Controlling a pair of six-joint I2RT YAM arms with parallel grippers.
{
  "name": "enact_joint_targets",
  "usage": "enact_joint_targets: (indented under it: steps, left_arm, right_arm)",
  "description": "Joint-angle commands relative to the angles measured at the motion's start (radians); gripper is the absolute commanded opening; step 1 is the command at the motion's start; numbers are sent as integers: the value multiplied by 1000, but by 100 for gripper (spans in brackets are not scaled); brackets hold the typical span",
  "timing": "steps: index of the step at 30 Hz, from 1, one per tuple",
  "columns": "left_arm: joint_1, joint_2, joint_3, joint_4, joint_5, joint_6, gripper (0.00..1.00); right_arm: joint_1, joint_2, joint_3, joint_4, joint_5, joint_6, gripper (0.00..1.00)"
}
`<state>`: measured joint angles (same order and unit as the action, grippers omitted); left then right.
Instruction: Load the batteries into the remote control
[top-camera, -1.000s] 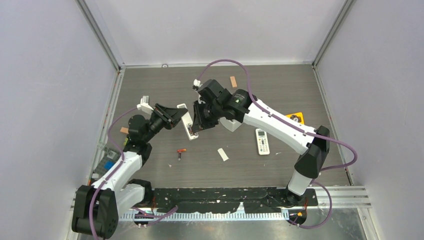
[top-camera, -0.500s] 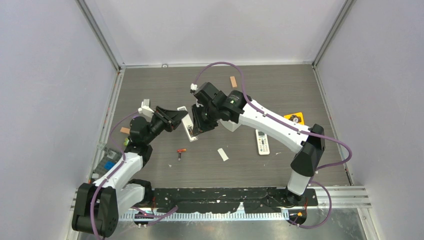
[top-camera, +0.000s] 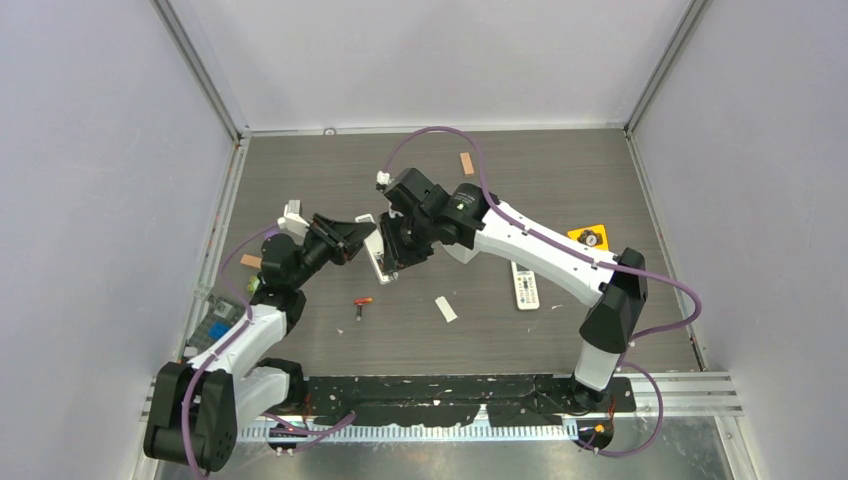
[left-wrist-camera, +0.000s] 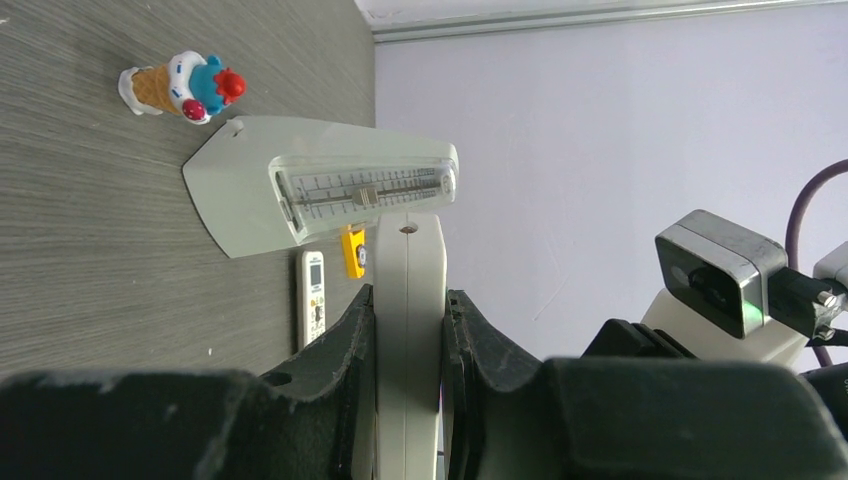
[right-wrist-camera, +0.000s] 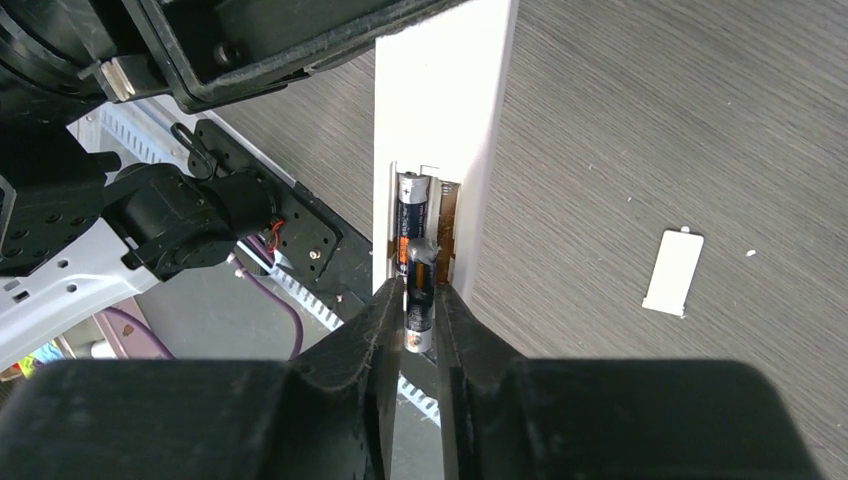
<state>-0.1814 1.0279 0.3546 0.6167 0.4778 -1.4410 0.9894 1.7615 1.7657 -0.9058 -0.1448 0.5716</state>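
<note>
The remote control is a long white bar that my left gripper holds off the table. In the left wrist view both fingers press its flat sides, so the left gripper is shut on the remote control. My right gripper is at the open battery bay of the remote control. One battery lies seated in the bay. A second battery sits tilted between the right fingertips, its far end in the bay. Another battery lies loose on the table.
The small white cover lies on the table near the loose battery; it also shows as a white cover in the right wrist view. A shorter white remote with buttons, an orange tag, a grey metronome and an ice-cream toy stand further off.
My right arm has barely moved and is still at the remote control. The left arm shifted slightly, still holding the remote control.
</note>
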Motion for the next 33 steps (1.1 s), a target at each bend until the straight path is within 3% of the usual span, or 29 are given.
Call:
enact_joint_targets:
  steps: [1,12,17,25,33]
  left_arm:
    - [-3,3,-7,71,-7,-15,0]
    - [-3,6,-13,70,0,-30,0]
    - [-3,2,-11,68,9,-114,0]
    - [-3,-16,23,-16,69,-238,0]
    - [-3,-64,17,-53,70,-257,0]
  right_arm:
    - [6,9,46,13,27,-10,26]
    - [6,-31,44,26,77,6,40]
    - [5,-154,-68,168,103,20,58]
    - [5,-394,-445,493,93,49,58]
    - [11,-459,-528,573,52,47,55]
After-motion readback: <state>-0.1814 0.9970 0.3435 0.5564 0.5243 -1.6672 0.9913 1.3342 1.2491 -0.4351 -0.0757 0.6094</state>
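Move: The battery being loaded lies between the right fingertips, about 1 cm left of and just below the hand point, at the open compartment of the remote control. From the right hand, the battery already in the compartment is 2 cm to the left and 1 cm ahead. On the table some 20 cm below lie the battery cover, 10 cm right and 2 cm back, and an orange battery, 7 cm left. From the left hand, the battery being loaded is about 7 cm back, 4 cm right. Spread the right fingers well apart to let go of the battery, easing about 1 cm forward as they open, then draw the hand back, to the right and up, some 5 cm clear of the compartment, tipping it upward by about 20 degrees. Keep the remote control gripped in the left hand and, late on, roll that hand some 15 degrees so its left side dips, shifting it about a centimetre back. ##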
